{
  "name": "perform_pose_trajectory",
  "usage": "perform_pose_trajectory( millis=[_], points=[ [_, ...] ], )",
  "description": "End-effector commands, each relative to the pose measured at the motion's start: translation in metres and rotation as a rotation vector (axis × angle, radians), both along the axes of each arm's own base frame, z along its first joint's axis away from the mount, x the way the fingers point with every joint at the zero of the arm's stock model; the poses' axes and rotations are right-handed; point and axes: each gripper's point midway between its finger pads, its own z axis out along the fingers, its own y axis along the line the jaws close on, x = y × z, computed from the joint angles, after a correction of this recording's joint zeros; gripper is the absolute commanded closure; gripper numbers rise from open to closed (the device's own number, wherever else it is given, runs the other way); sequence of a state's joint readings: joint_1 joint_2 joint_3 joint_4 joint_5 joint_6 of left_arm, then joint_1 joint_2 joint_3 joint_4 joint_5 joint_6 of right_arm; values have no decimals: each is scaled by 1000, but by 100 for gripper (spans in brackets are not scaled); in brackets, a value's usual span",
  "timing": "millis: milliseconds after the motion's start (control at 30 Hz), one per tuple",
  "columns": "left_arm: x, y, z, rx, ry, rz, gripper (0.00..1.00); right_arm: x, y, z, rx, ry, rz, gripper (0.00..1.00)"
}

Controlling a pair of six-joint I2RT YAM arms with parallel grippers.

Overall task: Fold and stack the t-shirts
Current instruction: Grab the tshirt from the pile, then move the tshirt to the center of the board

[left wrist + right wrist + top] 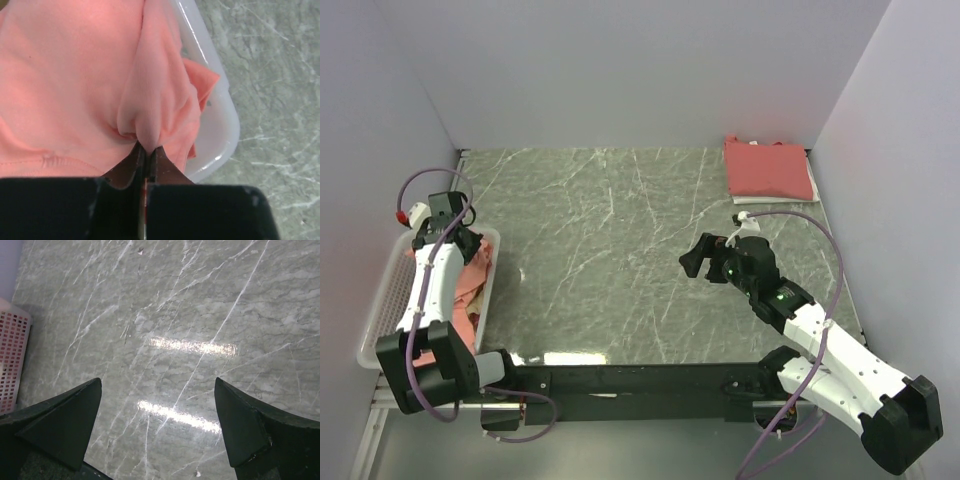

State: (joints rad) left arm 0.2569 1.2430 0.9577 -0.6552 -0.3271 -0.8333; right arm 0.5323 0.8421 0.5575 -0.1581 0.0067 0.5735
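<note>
A salmon-orange t-shirt (80, 85) lies crumpled in the white lattice basket (382, 300) at the table's left edge. My left gripper (147, 147) is down in the basket, shut on a pinched ridge of that shirt's cloth. In the top view the same shirt (472, 283) shows pink beside the left arm, and the left gripper (448, 232) is above it. A folded coral-red t-shirt (768, 168) rests flat at the far right corner. My right gripper (705, 258) hovers open over bare marble right of the middle, its fingers (70, 420) wide apart with nothing between.
The basket's smooth white rim (220, 120) curves just right of the pinched cloth, with marble table (280, 75) beyond it. The basket's lattice wall (12, 355) shows at the left edge of the right wrist view. Grey walls enclose the table on three sides.
</note>
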Motion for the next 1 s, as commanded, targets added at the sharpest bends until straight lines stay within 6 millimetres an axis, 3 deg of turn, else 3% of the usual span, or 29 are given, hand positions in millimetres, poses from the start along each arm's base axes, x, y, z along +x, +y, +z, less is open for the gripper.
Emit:
perform_pose_trajectory(
  millis=[0, 233, 267, 333, 367, 433, 467, 500, 533, 633, 667, 733, 833, 967],
  points=[
    [7, 0, 39, 29, -107, -34, 99, 4, 7, 25, 28, -68, 28, 0],
    [-5, -10, 127, 118, -292, -139, 99, 5, 14, 37, 38, -91, 72, 0],
    [-4, -12, 147, 128, -333, -151, 100, 5, 15, 38, 38, -91, 76, 0],
    [-4, -22, 166, 123, -369, -217, 100, 7, 17, 44, 38, -94, 82, 0],
    [-5, -26, 190, 132, -419, -235, 100, 7, 18, 45, 36, -96, 88, 0],
    [-7, -36, 211, 121, -462, -285, 100, 8, 19, 51, 35, -100, 91, 0],
    [-8, -40, 236, 132, -518, -303, 100, 9, 19, 52, 36, -101, 91, 0],
    [-9, -44, 246, 129, -539, -325, 100, 10, 20, 57, 40, -111, 95, 0],
    [-9, -53, 270, 126, -597, -368, 100, 11, 20, 59, 41, -116, 94, 0],
    [-7, -72, 300, 88, -664, -455, 100, 12, 21, 67, 43, -127, 97, 1],
    [-12, -80, 323, 90, -716, -485, 99, 13, 21, 68, 43, -127, 94, 1],
    [-13, -99, 348, 59, -783, -556, 99, 14, 21, 75, 44, -141, 93, 1],
    [-16, -123, 375, 35, -853, -629, 99, 16, 22, 84, 46, -159, 91, 1],
    [-12, -158, 397, -11, -904, -734, 99, 18, 22, 92, 47, -172, 90, 1]
  ],
)
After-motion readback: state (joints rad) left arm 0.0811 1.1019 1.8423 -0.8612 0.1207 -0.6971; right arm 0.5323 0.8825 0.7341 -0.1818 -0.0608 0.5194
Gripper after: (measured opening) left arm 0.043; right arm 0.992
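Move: My left fingers are already shut on a fold of the salmon t-shirt, whose middle lies about 10 cm back, 4 cm left and 5 cm below. The bare table's middle is some 34 cm to my left hand's right, 2 cm back and 12 cm below. The basket's middle is about 12 cm back, 9 cm left, 7 cm below. From my right hand, the t-shirt's middle is roughly 55 cm left, 5 cm back and 8 cm below. I haul the pinched t-shirt up out of the basket with my left hand, almost straight up at first, then bending to the right: some 36 cm up and 13 cm right. The fingers stay shut while the wrist tips up about 45 degrees from pointing steeply down and swings clockwise. My empty right hand, wide open, rises about 6 cm with a slight leftward drift. ##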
